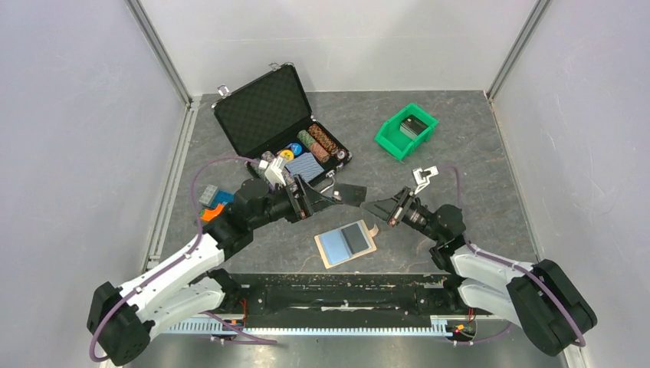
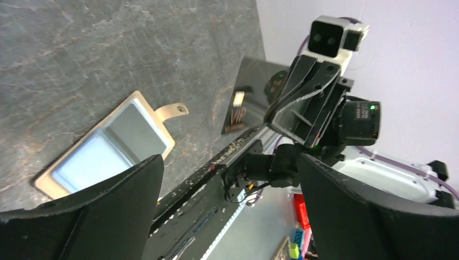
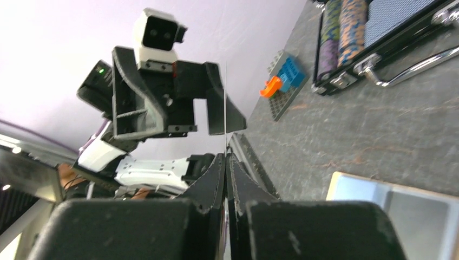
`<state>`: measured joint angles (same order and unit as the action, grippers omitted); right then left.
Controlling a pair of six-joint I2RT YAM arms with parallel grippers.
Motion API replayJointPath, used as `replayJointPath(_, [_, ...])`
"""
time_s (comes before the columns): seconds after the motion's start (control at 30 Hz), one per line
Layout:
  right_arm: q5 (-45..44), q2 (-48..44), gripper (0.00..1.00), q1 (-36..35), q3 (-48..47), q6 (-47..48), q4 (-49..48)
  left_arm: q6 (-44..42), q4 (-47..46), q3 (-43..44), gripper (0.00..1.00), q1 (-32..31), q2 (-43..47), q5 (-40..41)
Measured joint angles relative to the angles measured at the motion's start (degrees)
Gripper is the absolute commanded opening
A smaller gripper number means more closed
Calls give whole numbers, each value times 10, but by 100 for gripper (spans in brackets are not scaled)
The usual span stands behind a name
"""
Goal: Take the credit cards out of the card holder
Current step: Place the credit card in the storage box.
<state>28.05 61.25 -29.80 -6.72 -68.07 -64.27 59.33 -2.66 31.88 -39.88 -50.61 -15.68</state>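
Observation:
The tan card holder (image 1: 346, 243) lies open on the table between the arms, showing a light blue half and a dark grey half (image 1: 356, 236); it also shows in the left wrist view (image 2: 108, 146) and the right wrist view (image 3: 395, 206). Above the table hangs a dark grey credit card (image 1: 350, 193), seen flat (image 2: 249, 92) and edge-on (image 3: 225, 108). My right gripper (image 3: 225, 157) is shut on its right end (image 1: 372, 205). My left gripper (image 2: 230, 162) stands wide open at the card's left end (image 1: 331, 198), with nothing between its fingers.
An open black foam-lined case (image 1: 268, 115) with poker chips stands at the back left. A green bin (image 1: 406, 130) holding dark flat items sits at the back right. Coloured building blocks (image 1: 215, 201) lie by the left arm. A black rail (image 1: 337, 295) runs along the near edge.

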Motion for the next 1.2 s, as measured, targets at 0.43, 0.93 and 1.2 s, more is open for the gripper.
replayJointPath(0.43, [-31, 32, 0, 173, -206, 176, 309, -226, 253, 123, 100, 0, 4, 108])
replayJointPath(0.93, [-175, 280, 0, 276, -432, 237, 449, -366, 370, 172, 100, 0, -9, 210])
replayJointPath(1.2, [-231, 369, 0, 291, -505, 210, 462, -370, 371, 172, 100, 0, -6, 216])
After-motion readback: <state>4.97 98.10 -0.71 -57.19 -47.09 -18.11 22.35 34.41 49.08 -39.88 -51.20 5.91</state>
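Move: Far out from the right hand, which already holds the card alone, the green storage box lies about 40 cm ahead, 19 cm to the right and 17 cm lower. The open card holder is some 4 cm to this hand's left, 3 cm back and 20 cm down; the chip case stands about 27 cm ahead, 21 cm left and 16 cm below. From the left hand the box lies roughly 40 cm ahead, 27 cm right and 18 cm down. Carrying the pinched card out to the storage box, the right hand sweeps about 30 cm forward and 20 cm right, level at first, then sinking some 6 cm; it swings clockwise by about 50 degrees and tips down, fingers shut throughout. The left hand, already wide open, backs off leftwards some 9 cm, its fingers turning down. ##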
